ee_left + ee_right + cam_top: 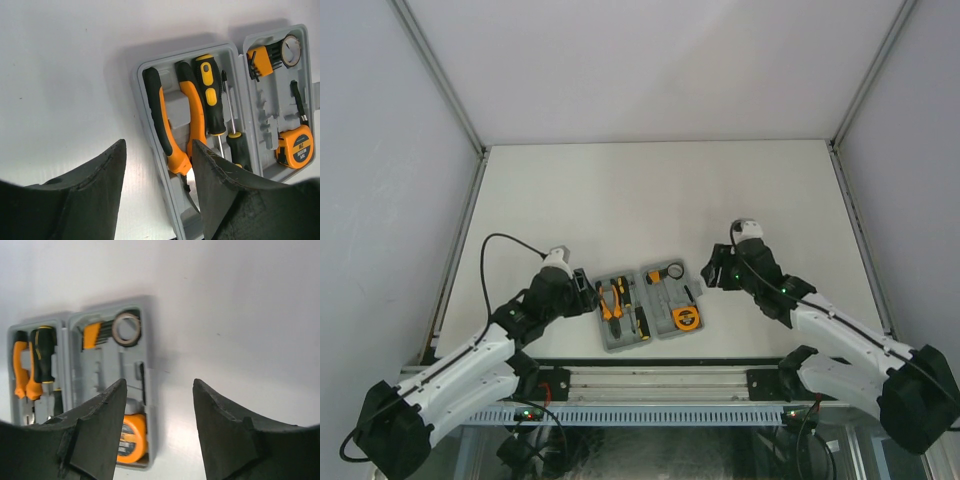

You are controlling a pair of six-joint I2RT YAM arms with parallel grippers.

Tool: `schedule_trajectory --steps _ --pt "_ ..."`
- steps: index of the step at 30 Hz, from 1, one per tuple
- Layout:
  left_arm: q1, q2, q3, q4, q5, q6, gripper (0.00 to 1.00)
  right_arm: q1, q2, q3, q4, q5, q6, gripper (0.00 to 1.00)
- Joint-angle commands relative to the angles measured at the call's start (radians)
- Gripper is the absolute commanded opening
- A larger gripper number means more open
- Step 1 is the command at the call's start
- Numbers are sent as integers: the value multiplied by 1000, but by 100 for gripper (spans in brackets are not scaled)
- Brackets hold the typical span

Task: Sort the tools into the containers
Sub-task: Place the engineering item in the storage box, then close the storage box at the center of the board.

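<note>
The grey hinged tool case (663, 330) lies open near the table's front edge, between the two grippers. Its left half holds the orange-handled pliers (170, 130) and two black-and-orange screwdrivers (210, 95), (239, 150). Its right half holds the bit set (262, 60), the dark ring (291, 50) and the orange tape measure (296, 146). My left gripper (585, 290) is open and empty, just left of the case, over its left rim (159, 142). My right gripper (712, 272) is open and empty, just right of the case (159, 381). The tape measure (131, 437) and ring (126, 329) show beside it.
The white table (650, 190) is walled by grey panels at the left, the right and the back. A metal rail (650, 385) with both arm bases runs along the near edge. A black cable (500, 240) loops from the left arm.
</note>
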Motion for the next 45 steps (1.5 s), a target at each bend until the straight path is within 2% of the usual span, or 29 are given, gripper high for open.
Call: schedule_trajectory --steps 1,7,14,22,29,35,39,45 --pt "13 24 -14 75 37 -20 59 -85 -68 -35 -55 -33 11 56" --pt "14 35 -13 89 46 -30 59 -199 33 -53 -11 -276 -55 55" --pt "16 8 -21 60 32 -23 59 -256 185 -59 165 -494 -64 51" --pt "20 -4 -23 51 26 -26 59 -265 318 -59 295 -605 -28 44" --pt "22 -3 -24 46 19 -25 59 -265 394 -54 310 -602 -30 33" --pt "33 -4 -23 45 21 -27 59 -265 411 -57 333 -585 -13 12" --pt "54 -9 -27 48 41 -32 60 -266 385 -77 333 -511 27 0" --pt "76 -25 -50 89 116 -43 67 -287 309 -139 304 -397 104 0"
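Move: The latch tab on the storage box's right-hand wall lies about 3 cm to the right hand's left, 1 cm back and 8 cm below. Inside that half, the tape roll is some 8 cm left and 3 cm ahead of the hand; the tape measure is roughly 6 cm left and 9 cm back; both are about 7 cm below. From the left hand, the latch tab is about 25 cm to its right, 2 cm ahead and 4 cm lower. The storage box's right-hand wall is what the right hand comes down to: it first swings on about 3 cm to its right, then sinks some 7 cm while swinging back left to the latch tab. Its fingers tip down about 20 degrees with the hand's left side rising, and close from half open to almost shut, the tips ending right at the tab; whether they pinch it can't be seen. ##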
